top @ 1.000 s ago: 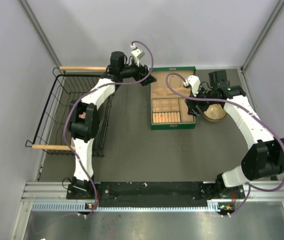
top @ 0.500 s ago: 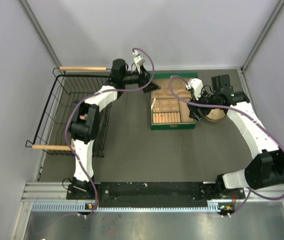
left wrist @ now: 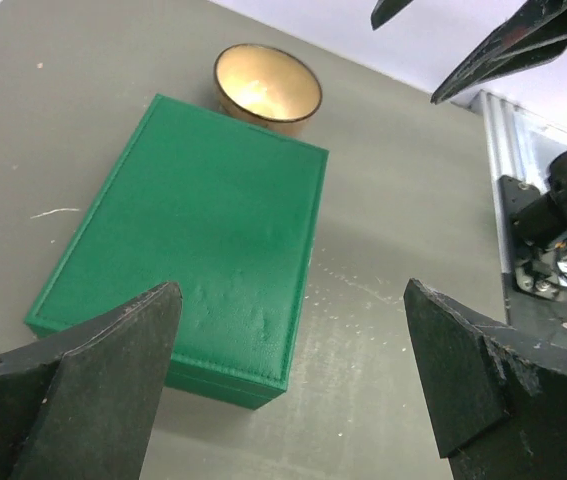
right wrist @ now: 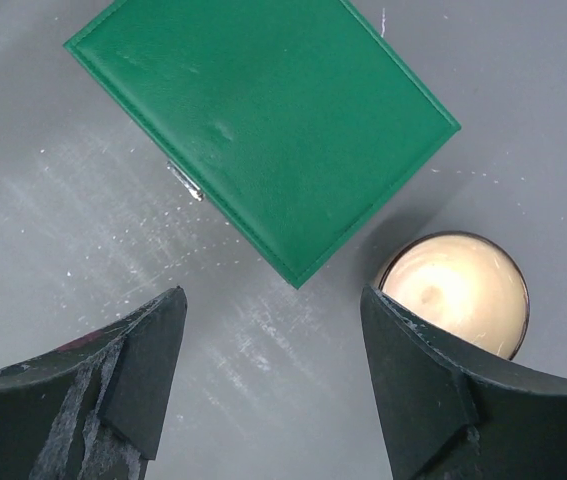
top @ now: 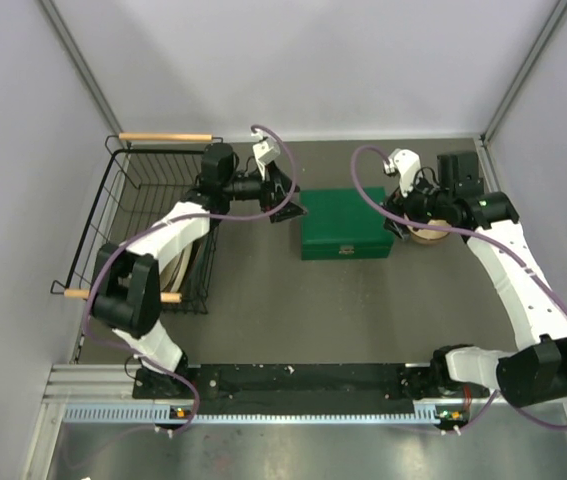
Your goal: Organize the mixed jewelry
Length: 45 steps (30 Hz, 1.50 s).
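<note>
The green jewelry box (top: 346, 225) lies shut on the grey table, its flat lid showing in the left wrist view (left wrist: 193, 260) and the right wrist view (right wrist: 263, 120). The mixed jewelry is hidden. My left gripper (top: 288, 200) hovers just off the box's left side, open and empty (left wrist: 291, 300). Off the box's right side my right gripper (top: 400, 205) also stands open with nothing in it (right wrist: 273, 300), above bare table between the box's corner and a small wooden bowl (right wrist: 458, 290).
The wooden bowl (top: 428, 233) stands right of the box, close to its far right corner (left wrist: 266, 82). A black wire basket (top: 153, 230) with wooden handles fills the left side. Grey walls close in the table at the back and sides.
The box stood open with its tan compartments showing; now its lid is shut. The left gripper has moved toward the front of the table, and the right gripper has risen a little.
</note>
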{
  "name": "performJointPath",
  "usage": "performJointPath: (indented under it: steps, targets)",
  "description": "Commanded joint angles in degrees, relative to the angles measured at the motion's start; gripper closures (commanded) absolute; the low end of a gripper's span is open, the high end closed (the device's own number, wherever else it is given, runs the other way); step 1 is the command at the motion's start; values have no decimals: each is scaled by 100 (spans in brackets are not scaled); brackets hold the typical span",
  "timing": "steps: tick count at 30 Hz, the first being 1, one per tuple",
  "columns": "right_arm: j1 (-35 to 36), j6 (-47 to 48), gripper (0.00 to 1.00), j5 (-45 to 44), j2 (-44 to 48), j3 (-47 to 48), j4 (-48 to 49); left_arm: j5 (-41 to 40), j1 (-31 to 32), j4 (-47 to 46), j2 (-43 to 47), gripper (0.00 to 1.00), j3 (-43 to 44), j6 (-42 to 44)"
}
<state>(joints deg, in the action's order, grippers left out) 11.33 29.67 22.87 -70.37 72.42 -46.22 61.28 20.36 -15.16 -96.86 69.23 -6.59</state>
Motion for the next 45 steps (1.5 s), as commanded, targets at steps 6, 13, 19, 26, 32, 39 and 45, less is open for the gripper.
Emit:
performJointPath:
  steps: [6,13,19,26,32,39,45]
  targets:
    - [-61,-698,29,-484,-328,-105,903,-2363,977,2500,-94,1,880,2082]
    - [-70,-963,30,-1170,-241,-334,1308,-3532,1646,2693,-1114,1,1812,2539]
    - [-79,-1051,30,-1715,66,-659,1396,-3974,1936,2878,-1862,1,2262,2680]
    - [-158,-1253,30,-2234,330,-668,1405,-4281,2112,2966,-2030,1,1674,2786]
    - [-342,-1543,29,-2560,471,-501,1396,-4273,2016,2993,-1284,1,1453,2400]
    - [-430,-2035,20,-2797,603,-369,1449,-4941,1683,2799,68,1,1365,1644]
    - [-430,-2299,1,-2964,647,-352,1677,-4783,866,2825,957,1,1321,1011]
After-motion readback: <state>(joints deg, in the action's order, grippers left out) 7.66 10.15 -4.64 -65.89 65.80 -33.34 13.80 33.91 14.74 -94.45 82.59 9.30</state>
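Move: The closed jewelry box has its middle some 12 cm to the left hand's right, 4 cm ahead and about 20 cm below; the wire rack stands about 36 cm to that hand's left and 3 cm ahead, some 17 cm below it. From the right hand the same box lies roughly 9 cm ahead, 10 cm to the left and 20 cm below, and the bowl 9 cm ahead, 9 cm to the right, also about 20 cm down. The jewelry box's shut lid is what the open left hand goes for: it sinks about 12 cm while travelling right over the box, tipping its fingers some 30 degrees downward, dwells low there, then climbs back up and left, turning counter-clockwise. The right hand eases forward and down, then draws right from the box towards the bowl, turning clockwise and finally opening wide. ##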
